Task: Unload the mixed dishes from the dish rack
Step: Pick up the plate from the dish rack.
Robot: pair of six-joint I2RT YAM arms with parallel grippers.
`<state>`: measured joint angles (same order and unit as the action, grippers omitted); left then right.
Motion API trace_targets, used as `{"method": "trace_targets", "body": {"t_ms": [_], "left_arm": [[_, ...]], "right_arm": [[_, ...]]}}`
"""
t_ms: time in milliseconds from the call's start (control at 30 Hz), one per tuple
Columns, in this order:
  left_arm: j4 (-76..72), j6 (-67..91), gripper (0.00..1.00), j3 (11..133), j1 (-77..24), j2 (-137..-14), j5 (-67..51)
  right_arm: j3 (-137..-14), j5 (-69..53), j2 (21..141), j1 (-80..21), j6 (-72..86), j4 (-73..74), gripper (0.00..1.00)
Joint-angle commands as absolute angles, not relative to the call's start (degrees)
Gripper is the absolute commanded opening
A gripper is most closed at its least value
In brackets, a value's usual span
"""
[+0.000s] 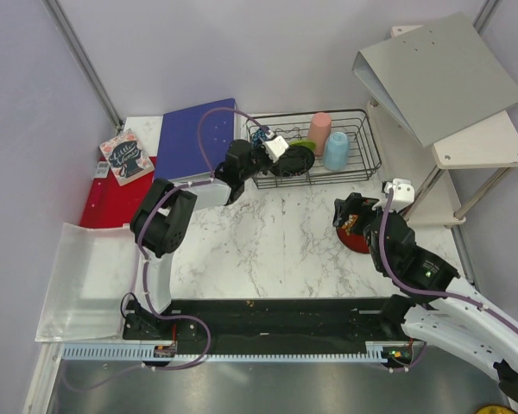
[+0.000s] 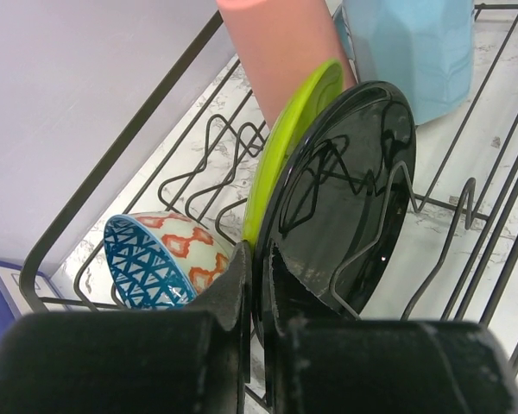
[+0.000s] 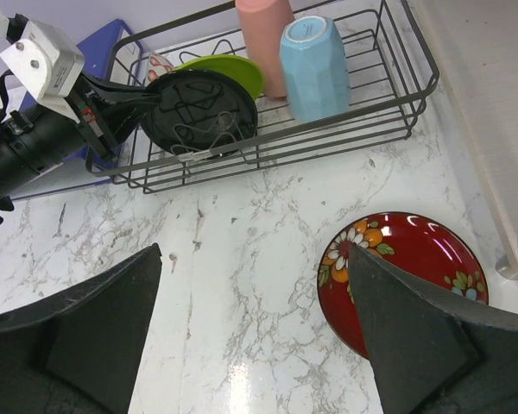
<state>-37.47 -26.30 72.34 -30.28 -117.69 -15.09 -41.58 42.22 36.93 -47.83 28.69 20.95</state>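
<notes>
The black wire dish rack (image 1: 365, 164) holds a glossy black plate (image 2: 345, 190) on edge, with a lime-green plate (image 2: 285, 147) right behind it. A small blue patterned bowl (image 2: 160, 259), a tall pink cup (image 1: 319, 131) and a light blue cup (image 1: 336, 150) are also in the rack. My left gripper (image 2: 261, 285) is shut on the black plate's left rim. A red floral plate (image 3: 414, 259) lies on the marble to the right. My right gripper (image 3: 255, 250) hangs open above it, one fingertip over its left part, holding nothing.
A blue binder (image 1: 190, 138) lies left of the rack, with a small book (image 1: 127, 157) and a red mat (image 1: 112, 203) further left. A white tray (image 1: 78, 276) sits at the near left. A grey binder (image 1: 432, 73) rests on a white shelf (image 1: 483, 142) at the right.
</notes>
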Motion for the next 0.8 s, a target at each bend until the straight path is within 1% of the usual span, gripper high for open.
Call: {"method": "trace_targets", "body": {"t_ms": [0, 233, 500, 633, 767], "left_arm": [[-40.78, -26.46, 0.02, 71.02, -30.41, -113.57, -12.31], [-40.87, -27.16, 0.02, 68.12, -30.41, -110.04, -11.51], [-40.69, -27.16, 0.02, 68.55, -30.41, -107.49, -10.37], [-40.43, -26.28, 0.02, 69.61, -30.41, -104.07, -10.37], [-38.94, -25.58, 0.02, 70.49, -30.59, -97.76, -10.11]], "right_arm": [[-41.31, 41.84, 36.30, -47.81, 29.35, 19.34, 0.96], [-40.69, 41.13, 34.63, -47.81, 30.23, 19.51, 0.96], [-40.43, 40.87, 33.22, -47.90, 30.59, 19.86, 0.96], [-40.78, 40.69, 33.40, -47.90, 30.67, 19.86, 0.96], [-41.39, 40.34, 33.66, -47.90, 30.76, 19.78, 0.96]]}}
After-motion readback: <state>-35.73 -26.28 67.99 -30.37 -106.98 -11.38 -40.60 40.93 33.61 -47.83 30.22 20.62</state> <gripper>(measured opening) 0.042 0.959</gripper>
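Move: The left hand already pinches the left rim of the upright black plate, whose middle lies about 6 cm to its right, level ahead and 2 cm below. The green plate stands some 2 cm farther out and 8 cm right, 3 cm down; the patterned bowl is about 5 cm ahead, 3 cm left and 4 cm down. From the right hand, the black plate is roughly 26 cm ahead, 14 cm left and 12 cm lower. Keeping its pinch, the left hand eases back-left, then lifts the black plate about 6 cm, clear of the green plate. ##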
